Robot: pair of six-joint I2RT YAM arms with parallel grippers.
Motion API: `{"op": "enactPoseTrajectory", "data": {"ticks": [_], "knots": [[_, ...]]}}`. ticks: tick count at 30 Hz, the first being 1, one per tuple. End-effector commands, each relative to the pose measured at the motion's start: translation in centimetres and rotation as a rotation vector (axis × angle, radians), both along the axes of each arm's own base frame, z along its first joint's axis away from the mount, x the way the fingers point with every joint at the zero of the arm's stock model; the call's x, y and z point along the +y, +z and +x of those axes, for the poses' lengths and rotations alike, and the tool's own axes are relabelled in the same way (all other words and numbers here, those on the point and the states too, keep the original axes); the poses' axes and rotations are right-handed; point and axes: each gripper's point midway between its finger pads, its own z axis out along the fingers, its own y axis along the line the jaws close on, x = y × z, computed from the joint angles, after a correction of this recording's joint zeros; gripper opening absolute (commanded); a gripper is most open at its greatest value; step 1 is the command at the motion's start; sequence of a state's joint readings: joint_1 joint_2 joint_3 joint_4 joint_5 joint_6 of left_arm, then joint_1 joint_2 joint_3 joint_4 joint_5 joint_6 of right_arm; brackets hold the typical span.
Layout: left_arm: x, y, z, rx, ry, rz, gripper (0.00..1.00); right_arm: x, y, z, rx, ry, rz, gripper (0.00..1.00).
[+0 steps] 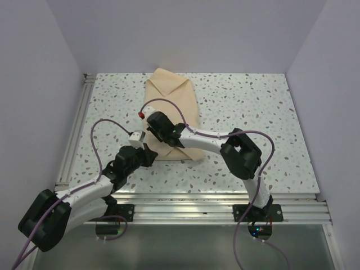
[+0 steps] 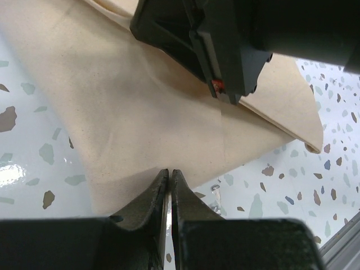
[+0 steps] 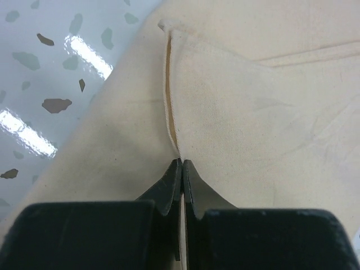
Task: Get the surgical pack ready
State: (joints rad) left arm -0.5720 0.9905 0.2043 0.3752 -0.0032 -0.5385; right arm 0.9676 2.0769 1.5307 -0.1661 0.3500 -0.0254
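The surgical pack shows as a beige-tan wrap sheet (image 1: 175,93), folded into a bundle at the middle-back of the speckled table. My left gripper (image 1: 151,154) is at the bundle's near-left corner. In the left wrist view its jaws (image 2: 170,172) are shut, tips pinching the wrap's (image 2: 140,112) near edge. My right gripper (image 1: 167,136) sits on the bundle's left part. In the right wrist view its jaws (image 3: 183,162) are shut on the edge of a folded flap of the wrap (image 3: 253,112). Whatever lies inside the bundle is hidden.
The right arm's black wrist housing (image 2: 225,39) hangs just above and beyond my left fingers. Aluminium rails run along the table's near edge (image 1: 185,202) and left edge (image 1: 79,129). Pale walls close in the left, back and right sides.
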Motion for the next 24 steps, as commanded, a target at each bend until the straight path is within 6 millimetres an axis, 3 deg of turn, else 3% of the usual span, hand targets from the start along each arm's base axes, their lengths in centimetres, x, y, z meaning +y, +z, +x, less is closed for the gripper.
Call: {"op": "enactPoseTrajectory", "data": {"ticks": [1, 7, 9, 11, 15, 16, 18, 20, 24], "knots": [[-0.5, 0.8, 0.3, -0.034, -0.016, -0.013, 0.09, 2.1, 2.6, 1.4, -0.039, -0.009, 0.082, 0.00], [-0.5, 0.7, 0.4, -0.029, -0.015, -0.008, 0.08, 3.2, 1.8, 1.5, 0.001, -0.006, 0.099, 0.01], [-0.6, 0.9, 0.4, -0.030, -0.017, -0.007, 0.08, 3.2, 1.4, 1.1, 0.016, 0.002, 0.106, 0.15], [-0.6, 1.3, 0.5, -0.037, -0.016, -0.015, 0.12, 3.6, 2.2, 0.7, 0.024, 0.019, 0.149, 0.34], [-0.6, 2.6, 0.9, -0.030, 0.005, -0.026, 0.24, 3.1, 3.6, 0.5, 0.077, 0.020, 0.208, 0.44], [-0.5, 2.9, 1.1, -0.035, 0.017, -0.025, 0.26, 2.6, 5.2, 1.0, 0.070, 0.009, 0.242, 0.45], [-0.4, 3.9, 1.5, -0.035, 0.040, -0.028, 0.35, 1.9, 6.1, 0.9, 0.102, 0.002, 0.294, 0.47], [-0.1, 4.6, 1.6, -0.030, 0.061, -0.023, 0.42, 0.2, 7.9, 1.4, 0.113, -0.038, 0.351, 0.51], [1.9, 7.0, 3.4, -0.053, 0.202, 0.016, 0.56, -4.2, 9.3, 1.9, 0.163, -0.140, 0.395, 0.55]]}}
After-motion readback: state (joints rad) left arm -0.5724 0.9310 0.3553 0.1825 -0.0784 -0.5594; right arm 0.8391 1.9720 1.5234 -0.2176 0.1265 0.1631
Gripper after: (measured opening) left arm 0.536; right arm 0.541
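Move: The wrap's flap edge is already between the right fingertips, its outer corner about 5 cm ahead and 4 cm left of them. The pack's near-left corner lies roughly 10 cm back and 4 cm left of that hand; the flap edge's right end is some 9 cm back and 17 cm right. The gripped part of the flap lies about 11 cm ahead and 3 cm right of the left hand, whose closed tips are on the wrap's near edge, the near-left corner some 3 cm to their left. The flap edge is carried a centimetre or so forward-left and laid down by the right hand, whose fingers then open and let go; that hand shifts a little farther left, swings back right and rises about 4 cm, tilting some 15 degrees. The left hand keeps its tips on the near edge until late, then opens and lifts away, drifting slightly forward. ##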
